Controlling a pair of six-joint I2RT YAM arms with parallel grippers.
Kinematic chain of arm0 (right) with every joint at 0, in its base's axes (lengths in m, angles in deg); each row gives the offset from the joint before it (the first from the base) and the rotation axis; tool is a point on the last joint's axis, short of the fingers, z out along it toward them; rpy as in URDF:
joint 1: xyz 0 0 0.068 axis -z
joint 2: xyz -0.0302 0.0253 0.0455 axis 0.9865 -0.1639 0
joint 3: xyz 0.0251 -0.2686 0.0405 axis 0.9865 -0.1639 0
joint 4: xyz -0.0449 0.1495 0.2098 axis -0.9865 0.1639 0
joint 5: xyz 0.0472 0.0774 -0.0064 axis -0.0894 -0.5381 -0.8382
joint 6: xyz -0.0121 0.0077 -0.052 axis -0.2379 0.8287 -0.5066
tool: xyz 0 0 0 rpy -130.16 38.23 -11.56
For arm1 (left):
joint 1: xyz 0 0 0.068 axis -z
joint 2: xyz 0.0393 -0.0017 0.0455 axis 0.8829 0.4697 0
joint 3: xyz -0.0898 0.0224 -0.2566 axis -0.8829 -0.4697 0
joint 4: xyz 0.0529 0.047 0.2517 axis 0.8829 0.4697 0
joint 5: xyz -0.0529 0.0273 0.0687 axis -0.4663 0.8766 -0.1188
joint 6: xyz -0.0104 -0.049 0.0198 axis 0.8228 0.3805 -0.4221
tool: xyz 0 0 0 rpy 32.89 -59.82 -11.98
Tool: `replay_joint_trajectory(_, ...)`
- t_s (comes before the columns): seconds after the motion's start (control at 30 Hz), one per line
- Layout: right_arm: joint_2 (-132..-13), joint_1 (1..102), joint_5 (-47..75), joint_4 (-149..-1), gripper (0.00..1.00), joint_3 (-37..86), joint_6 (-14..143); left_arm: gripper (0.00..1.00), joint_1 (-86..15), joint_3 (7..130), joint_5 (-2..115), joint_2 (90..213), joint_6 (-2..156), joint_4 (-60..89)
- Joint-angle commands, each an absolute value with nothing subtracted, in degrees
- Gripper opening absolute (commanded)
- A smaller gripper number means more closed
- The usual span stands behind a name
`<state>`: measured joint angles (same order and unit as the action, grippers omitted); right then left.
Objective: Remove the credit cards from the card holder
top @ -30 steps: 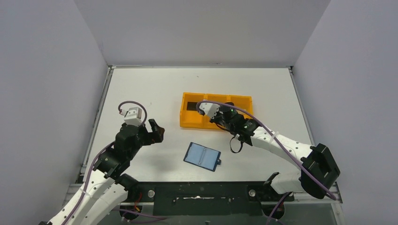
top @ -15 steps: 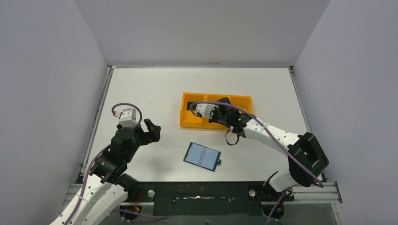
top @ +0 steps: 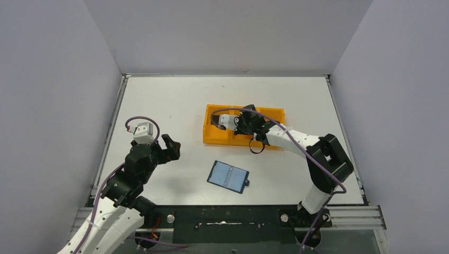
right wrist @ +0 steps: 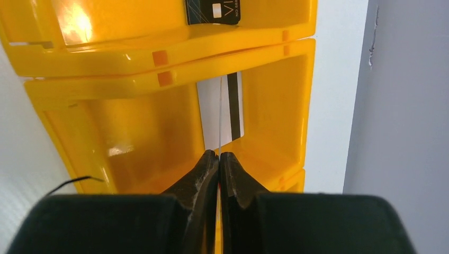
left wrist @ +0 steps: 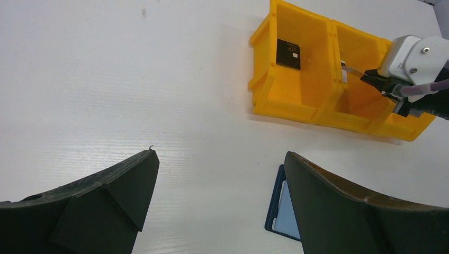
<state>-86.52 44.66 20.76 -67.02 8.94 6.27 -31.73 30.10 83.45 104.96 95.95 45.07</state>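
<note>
The card holder (top: 228, 177) lies open on the table near the front, dark navy with lighter blue inside. Its edge shows in the left wrist view (left wrist: 276, 211) with a light blue page in it. My right gripper (right wrist: 219, 154) is shut on a thin credit card (right wrist: 219, 114), seen edge-on reaching into the middle compartment of the orange tray (top: 212, 138). From above, this gripper (top: 241, 126) hangs over that tray. A white card with a black stripe (right wrist: 234, 108) shows behind it. My left gripper (left wrist: 221, 156) is open and empty, left of the card holder (top: 170, 147).
A black card (left wrist: 288, 53) leans in the orange tray's left compartment (right wrist: 212, 10). The tray (left wrist: 317, 108) has three compartments and stands mid-table. Grey walls close in the table on three sides.
The right arm has swung left and back, lowering its card into the tray's middle compartment. The left arm drew back slightly, then held still. The card holder has not moved.
</note>
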Motion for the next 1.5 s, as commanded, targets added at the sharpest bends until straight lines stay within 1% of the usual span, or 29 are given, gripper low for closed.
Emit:
replay_joint_trajectory(0.0,-89.3,45.8,21.6,-71.5,0.02,12.4,3.2,0.91,-32.2,31.8,84.0,104.5,95.5,43.6)
replay_joint_trajectory(0.17,-93.1,45.8,22.9,-69.2,0.05,15.9,2.3,0.91,-32.4,31.8,83.8,104.9,95.6,43.7)
replay_joint_trajectory(0.57,-98.7,46.8,25.8,-78.7,0.05,13.9,0.2,0.91,-32.4,32.2,83.3,106.0,95.5,44.0)
replay_joint_trajectory(0.67,-99.3,47.1,26.7,-80.2,0.07,13.1,-0.5,0.91,-32.4,32.2,83.4,106.0,95.5,44.0)
replay_joint_trajectory(0.77,-98.5,47.4,25.4,-80.2,0.11,12.1,-0.3,0.91,-32.4,32.1,83.5,106.1,95.5,44.0)
replay_joint_trajectory(0.83,-97.9,47.8,23.4,-78.8,0.17,11.7,-0.2,0.91,-32.5,32.1,83.3,106.3,95.4,44.0)
replay_joint_trajectory(0.9,-97.6,48.2,21.5,-76.9,0.20,11.9,-0.1,0.91,-32.5,32.1,83.2,106.4,95.4,44.0)
replay_joint_trajectory(1.0,-97.1,48.6,18.9,-74.4,0.27,12.3,0.5,0.91,-32.5,32.2,83.0,106.6,95.4,44.0)
replay_joint_trajectory(1.13,-95.7,48.7,17.1,-71.6,0.30,13.2,1.8,0.91,-32.5,32.2,82.9,106.8,95.4,44.0)
replay_joint_trajectory(1.23,-94.4,48.9,16.3,-70.4,0.37,13.4,2.6,0.91,-32.5,32.1,82.9,106.8,95.4,44.0)
replay_joint_trajectory(1.47,-89.1,49.0,16.2,-72.8,0.40,12.3,7.4,0.91,-32.5,32.2,82.6,107.1,95.4,44.0)
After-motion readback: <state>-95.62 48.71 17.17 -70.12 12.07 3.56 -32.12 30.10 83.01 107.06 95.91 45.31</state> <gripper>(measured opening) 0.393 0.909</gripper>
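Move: The held card, pinched edge-on in the right fingers, is bound for the yellow tray's middle compartment, whose middle is about 2 cm ahead of that hand, level sideways and 7 cm below. A white card lies inside, roughly 4 cm ahead and 2 cm left; the VIP card is 12 cm left of it, one compartment over. The card holder sits some 24 cm back and 8 cm left. From the left hand the compartment is about 18 cm ahead, 31 cm right, 16 cm below. The card, still pinched at first, is carried by the right hand forward and down into the middle compartment, about 5 cm each way, and let go as the fingers open to over a third of their range. While opening, the hand draws back some 2 cm and sinks slightly, then starts to rise, about 2 cm. ##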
